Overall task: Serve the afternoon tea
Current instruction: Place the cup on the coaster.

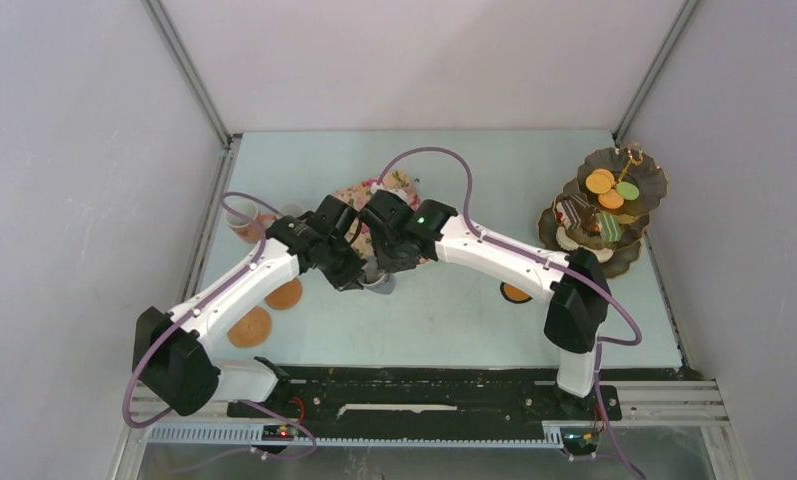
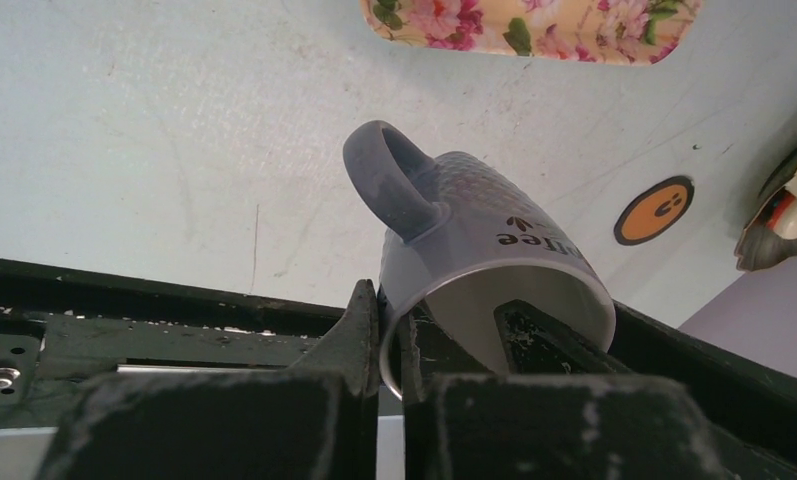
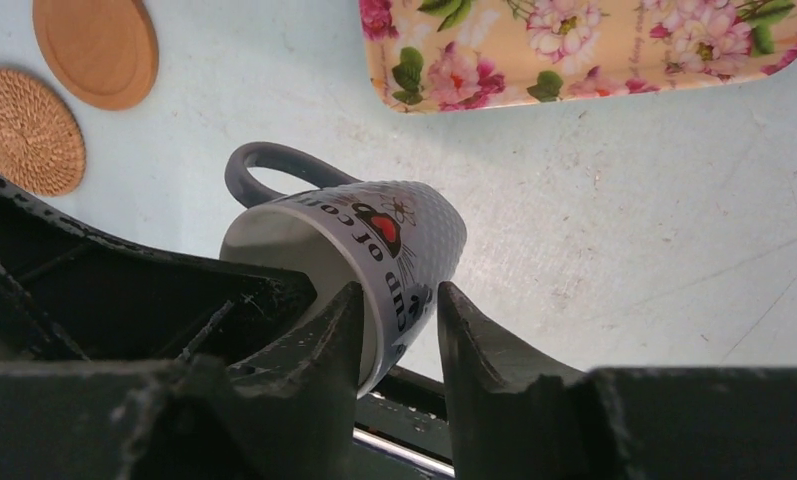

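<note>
The grey mug [image 1: 379, 281] hangs tilted between both arms, just in front of the floral tray. My left gripper [image 2: 389, 300] is shut on the rim of the mug [image 2: 474, 240], one finger inside and one outside, beside the handle. On the opposite side my right gripper [image 3: 396, 295] straddles the rim of the mug [image 3: 374, 235]. Its inner finger lies against the wall, while a gap remains between the printed wall and the outer finger, so it is open. The dark three-tier stand [image 1: 646, 172], at the far right, carries macarons and cake slices.
The floral tray [image 1: 402, 181] lies behind the grippers. A pink-orange mug [image 1: 244, 226] stands at the far left. Two round coasters [image 1: 283, 294] [image 1: 249, 327] lie at the left. An orange coaster [image 1: 515, 293] sits under the right arm.
</note>
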`<state>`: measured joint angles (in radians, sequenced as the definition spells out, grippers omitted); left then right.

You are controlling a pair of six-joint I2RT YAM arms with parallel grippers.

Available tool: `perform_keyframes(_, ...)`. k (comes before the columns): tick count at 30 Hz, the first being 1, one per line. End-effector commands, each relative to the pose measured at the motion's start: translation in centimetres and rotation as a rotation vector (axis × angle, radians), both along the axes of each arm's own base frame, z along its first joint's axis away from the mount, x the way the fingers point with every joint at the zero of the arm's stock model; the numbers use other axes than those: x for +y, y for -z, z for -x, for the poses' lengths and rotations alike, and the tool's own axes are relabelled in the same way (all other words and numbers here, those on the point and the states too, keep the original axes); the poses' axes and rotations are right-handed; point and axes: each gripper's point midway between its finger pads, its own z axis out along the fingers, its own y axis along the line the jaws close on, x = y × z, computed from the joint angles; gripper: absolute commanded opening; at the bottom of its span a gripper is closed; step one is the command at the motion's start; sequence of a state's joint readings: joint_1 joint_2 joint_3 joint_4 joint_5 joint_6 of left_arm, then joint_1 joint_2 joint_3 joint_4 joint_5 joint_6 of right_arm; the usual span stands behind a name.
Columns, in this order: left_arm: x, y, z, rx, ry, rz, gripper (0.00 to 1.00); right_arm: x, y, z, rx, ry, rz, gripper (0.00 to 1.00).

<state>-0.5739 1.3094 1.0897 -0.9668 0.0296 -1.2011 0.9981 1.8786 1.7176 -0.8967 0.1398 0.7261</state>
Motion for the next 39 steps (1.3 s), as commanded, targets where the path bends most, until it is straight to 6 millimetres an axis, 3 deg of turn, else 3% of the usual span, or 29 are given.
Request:
perform_keyframes(1, -0.6, -1.8, -0.9, -0.063, -0.058, 0.061, 0.0, -2.0, 0.7, -1.0, -0.026, 0.104, 0.112, 0.31)
perform_keyframes(6, -0.7, -2.3, -1.1, -0.076, -0.069, 0.074, 0.0, -2.0, 0.7, -1.3, -0.035, 0.121, 0.123, 0.0)
perform_keyframes(13, -0.8, -2.7, -1.2, -0.079, -0.071, 0.082, 0.03, -1.9, 0.7, -1.3, -0.049, 0.125, 0.151, 0.0)
perform_keyframes(22, -1.3, -3.1, -1.0, -0.087, -0.077, 0.128, 0.4, -1.7, 1.4, -0.9, -0.053, 0.107, 0.117, 0.0)
perform_keyframes(28, -0.7, -4.4, -0.7, -0.135, -0.061, 0.143, 0.68, -3.5, 2.4, -1.3, -0.044, 0.146, 0.118, 0.0)
perform_keyframes(31, -0.3, -5.2, -0.4, -0.182, -0.002, 0.147, 0.8, -6.5, 2.5, -2.1, -0.041, 0.205, 0.155, 0.0)
perform_keyframes(35, 0.8, -7.2, -0.4, -0.335, 0.057, 0.188, 0.91, -15.0, 0.8, -2.8, -0.084, 0.331, 0.191, 0.0)
perform_keyframes(39, 1.4, -9.1, -0.4, -0.485, 0.12, 0.241, 0.98, -22.9, 0.3, -1.6, -0.072, 0.434, 0.189, 0.0)
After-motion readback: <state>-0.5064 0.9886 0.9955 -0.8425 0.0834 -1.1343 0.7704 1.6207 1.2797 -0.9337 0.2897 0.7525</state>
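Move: Between the two hands hangs the grey coffee cup, still pinched by the left. Its middle is about 3 cm left of the right hand point, 2 cm ahead and 3 cm below, and about 4 cm right, 2 cm ahead and 3 cm below the left. The black-rimmed coaster lies about 27 cm to the right hand's right, 1 cm nearer and 15 cm below. The floral tray is some 12 cm straight ahead of the right hand and 14 cm below it. Closing its half-open fingers on the cup's right-hand wall, one of them inside the rim, the right hand takes the cup over. The left fingers then open wide, let go and back off upward about 6 cm, tipping outward. The right hand, keeping its pinch, lowers the cup some 6 cm, then sweeps it quickly about 17 cm to the right towards the black-rimmed coaster, turning clockwise. ##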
